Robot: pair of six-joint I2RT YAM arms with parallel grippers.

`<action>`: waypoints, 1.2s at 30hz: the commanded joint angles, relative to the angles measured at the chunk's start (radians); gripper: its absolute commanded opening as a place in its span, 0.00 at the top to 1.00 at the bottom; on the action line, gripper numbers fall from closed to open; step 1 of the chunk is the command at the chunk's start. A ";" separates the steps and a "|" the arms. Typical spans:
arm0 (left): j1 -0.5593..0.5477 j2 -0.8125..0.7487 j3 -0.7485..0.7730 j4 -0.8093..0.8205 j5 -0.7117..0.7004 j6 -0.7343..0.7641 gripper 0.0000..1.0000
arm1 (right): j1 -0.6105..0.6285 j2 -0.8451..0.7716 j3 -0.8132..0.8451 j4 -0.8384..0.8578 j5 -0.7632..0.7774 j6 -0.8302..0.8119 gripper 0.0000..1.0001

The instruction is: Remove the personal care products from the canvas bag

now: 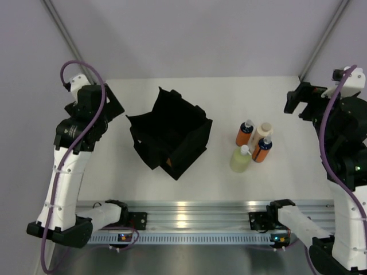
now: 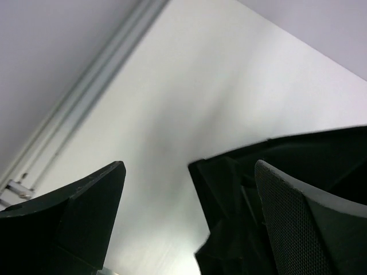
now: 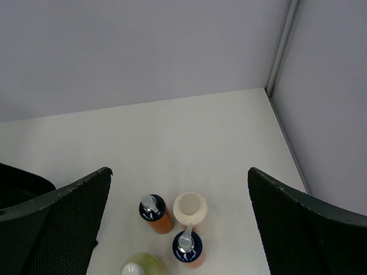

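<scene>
The black canvas bag point(image 1: 170, 134) stands open-topped at the middle of the table, and no bottle shows inside it. Four personal care products stand together to its right: two orange bottles point(image 1: 245, 133) point(image 1: 262, 149), a beige bottle point(image 1: 264, 132) and a pale yellow-green bottle point(image 1: 241, 158). My left gripper point(image 1: 114, 106) hangs open and empty left of the bag, apart from it; in the left wrist view the bag's corner point(image 2: 229, 189) lies beyond the spread fingers point(image 2: 86, 200). Well clear of the bottles on their right, my right gripper point(image 1: 295, 102) is raised, open and empty. The right wrist view looks down on the bottles point(image 3: 190, 208).
The white table point(image 1: 229, 91) ends at grey walls behind and at both sides, with metal posts point(image 1: 321, 40) in the back corners. An aluminium rail point(image 1: 195, 220) with both arm bases runs along the near edge.
</scene>
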 commanded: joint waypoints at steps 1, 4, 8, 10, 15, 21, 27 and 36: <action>-0.001 -0.066 -0.004 0.001 -0.212 0.050 0.02 | 0.038 -0.066 0.054 -0.160 0.156 -0.048 0.01; -0.001 -0.143 -0.079 0.022 -0.258 0.036 0.01 | 0.053 -0.105 0.046 -0.250 0.178 -0.033 0.01; -0.001 -0.232 -0.185 0.046 -0.229 0.073 0.02 | 0.053 -0.154 0.011 -0.402 0.194 0.018 0.00; -0.001 -0.284 -0.240 0.044 -0.206 0.099 0.02 | 0.053 -0.178 0.000 -0.450 0.191 0.039 0.00; -0.001 -0.418 -0.328 0.046 -0.206 0.133 0.02 | 0.055 -0.214 -0.032 -0.465 0.181 0.053 0.00; -0.001 -0.421 -0.353 0.049 -0.158 0.193 0.02 | 0.053 -0.212 -0.045 -0.461 0.155 0.072 0.01; -0.001 -0.412 -0.353 0.055 -0.132 0.197 0.02 | 0.053 -0.200 -0.014 -0.452 0.213 0.072 0.00; -0.001 -0.384 -0.360 0.061 -0.109 0.156 0.02 | 0.052 -0.194 0.000 -0.416 0.221 0.058 0.01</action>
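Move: The emptied canvas bag sits about 21 cm to the right of my left hand, some 4 cm ahead and 24 cm below. From my right hand, the nearer orange pump bottle stands about 2 cm ahead, 2 cm left and 36 cm down; the white bottle is 6 cm beyond it. At that same height the farther orange bottle is 8 cm ahead and 8 cm left of my hand, the green pump bottle 3 cm back and 10 cm left. With nothing held and both grippers still wide open, I draw both arms back towards their bases. My left hand goes back about 9 cm and 5 cm left, away from the bag, sinking a little and rolling its left side up. My right hand goes back 10 cm, down and slightly right, tipping down some 15 degrees and turning clockwise, then nearly halts. ##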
